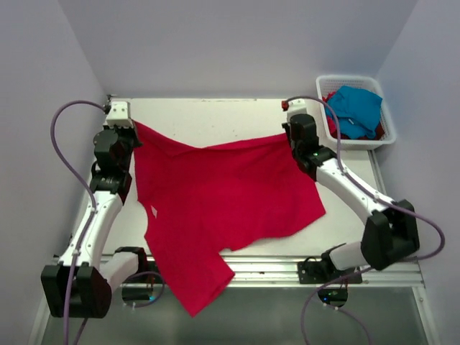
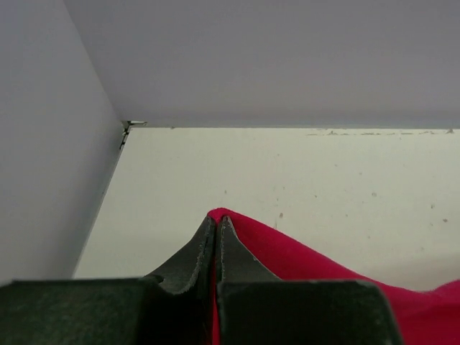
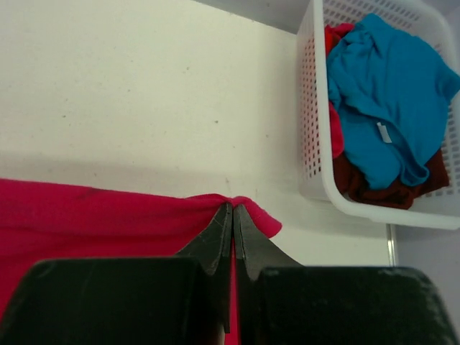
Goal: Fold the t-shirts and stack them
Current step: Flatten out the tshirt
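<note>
A crimson red t-shirt (image 1: 223, 198) hangs stretched between both arms over the white table (image 1: 208, 115), and its lower part trails past the table's front edge. My left gripper (image 1: 133, 128) is shut on its far left corner; the left wrist view shows red cloth (image 2: 302, 262) pinched between the left gripper's (image 2: 217, 221) closed jaws. My right gripper (image 1: 289, 136) is shut on the far right corner, with the hem (image 3: 108, 208) pulled taut at its tips (image 3: 233, 207). A turquoise blue t-shirt (image 1: 357, 109) lies bunched on dark red cloth (image 3: 374, 188) in the basket.
The white slatted basket (image 1: 384, 136) stands at the table's far right corner, close to the right gripper. Grey walls enclose the table at the back and on both sides. Purple cables loop beside each arm.
</note>
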`<state>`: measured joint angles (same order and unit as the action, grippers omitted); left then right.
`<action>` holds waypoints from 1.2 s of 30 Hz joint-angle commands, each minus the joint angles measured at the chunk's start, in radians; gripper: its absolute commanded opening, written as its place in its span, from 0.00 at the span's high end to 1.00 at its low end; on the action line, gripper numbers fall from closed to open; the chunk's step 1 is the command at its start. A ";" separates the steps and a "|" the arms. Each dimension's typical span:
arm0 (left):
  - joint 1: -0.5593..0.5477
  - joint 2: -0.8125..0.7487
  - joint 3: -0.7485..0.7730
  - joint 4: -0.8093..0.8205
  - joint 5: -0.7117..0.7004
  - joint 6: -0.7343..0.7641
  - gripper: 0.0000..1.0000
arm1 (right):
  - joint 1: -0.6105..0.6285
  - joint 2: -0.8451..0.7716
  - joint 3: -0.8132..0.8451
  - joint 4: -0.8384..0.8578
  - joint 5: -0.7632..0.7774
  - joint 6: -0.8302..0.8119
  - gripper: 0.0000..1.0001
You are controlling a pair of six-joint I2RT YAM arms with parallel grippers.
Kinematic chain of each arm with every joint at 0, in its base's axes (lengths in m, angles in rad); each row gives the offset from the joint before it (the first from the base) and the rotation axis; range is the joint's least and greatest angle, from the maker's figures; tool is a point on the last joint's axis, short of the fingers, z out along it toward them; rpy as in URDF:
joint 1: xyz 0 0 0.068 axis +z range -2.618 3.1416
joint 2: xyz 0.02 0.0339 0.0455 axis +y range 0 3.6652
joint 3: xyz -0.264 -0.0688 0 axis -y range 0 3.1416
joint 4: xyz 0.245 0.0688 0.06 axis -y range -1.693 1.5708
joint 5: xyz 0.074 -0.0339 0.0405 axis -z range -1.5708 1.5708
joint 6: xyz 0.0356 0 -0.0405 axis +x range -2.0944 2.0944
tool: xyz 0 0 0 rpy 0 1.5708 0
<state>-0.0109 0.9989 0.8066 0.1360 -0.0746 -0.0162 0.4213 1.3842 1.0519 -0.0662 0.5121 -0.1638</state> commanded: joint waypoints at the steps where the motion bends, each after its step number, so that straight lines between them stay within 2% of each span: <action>1: 0.009 0.108 0.009 0.241 -0.083 -0.033 1.00 | -0.038 0.122 0.101 0.135 0.049 0.064 1.00; 7: 0.009 0.303 0.072 0.303 -0.105 -0.016 1.00 | -0.090 0.379 0.292 0.102 0.051 0.079 1.00; 14: 0.009 0.510 0.149 0.364 -0.077 -0.042 1.00 | -0.121 0.573 0.485 0.069 0.052 0.083 1.00; 27: 0.009 0.816 0.348 0.404 -0.025 -0.056 1.00 | -0.156 0.851 0.701 0.010 0.046 0.096 1.00; 36: 0.009 0.952 0.502 0.384 -0.010 -0.030 1.00 | -0.193 0.969 0.855 -0.015 0.074 0.096 1.00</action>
<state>-0.0086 1.9228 1.2457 0.4549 -0.0975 -0.0486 0.2520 2.3386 1.8244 -0.0795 0.5358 -0.0872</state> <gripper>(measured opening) 0.009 0.007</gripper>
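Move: Straight ahead of the left hand, about 38 cm out and 29 cm down, lies the far table edge that the held corners are being carried towards; from the right hand the edge is some 34 cm ahead and 22 cm below. The t-shirt's middle sits roughly 12 cm back, 27 cm right and 20 cm below the left hand. From the right hand, the white basket stands about 22 cm ahead, 27 cm right and 15 cm lower. Keeping the t-shirt's two upper corners pinched in shut fingers, both hands sweep forward together towards the far table edge, about 20 cm, while sinking some 15 cm. The left drops mostly early, then runs nearly level; the right sinks most in the second half, passing left of the basket and turning about 15 degrees clockwise. Both tip down about 10 degrees. ##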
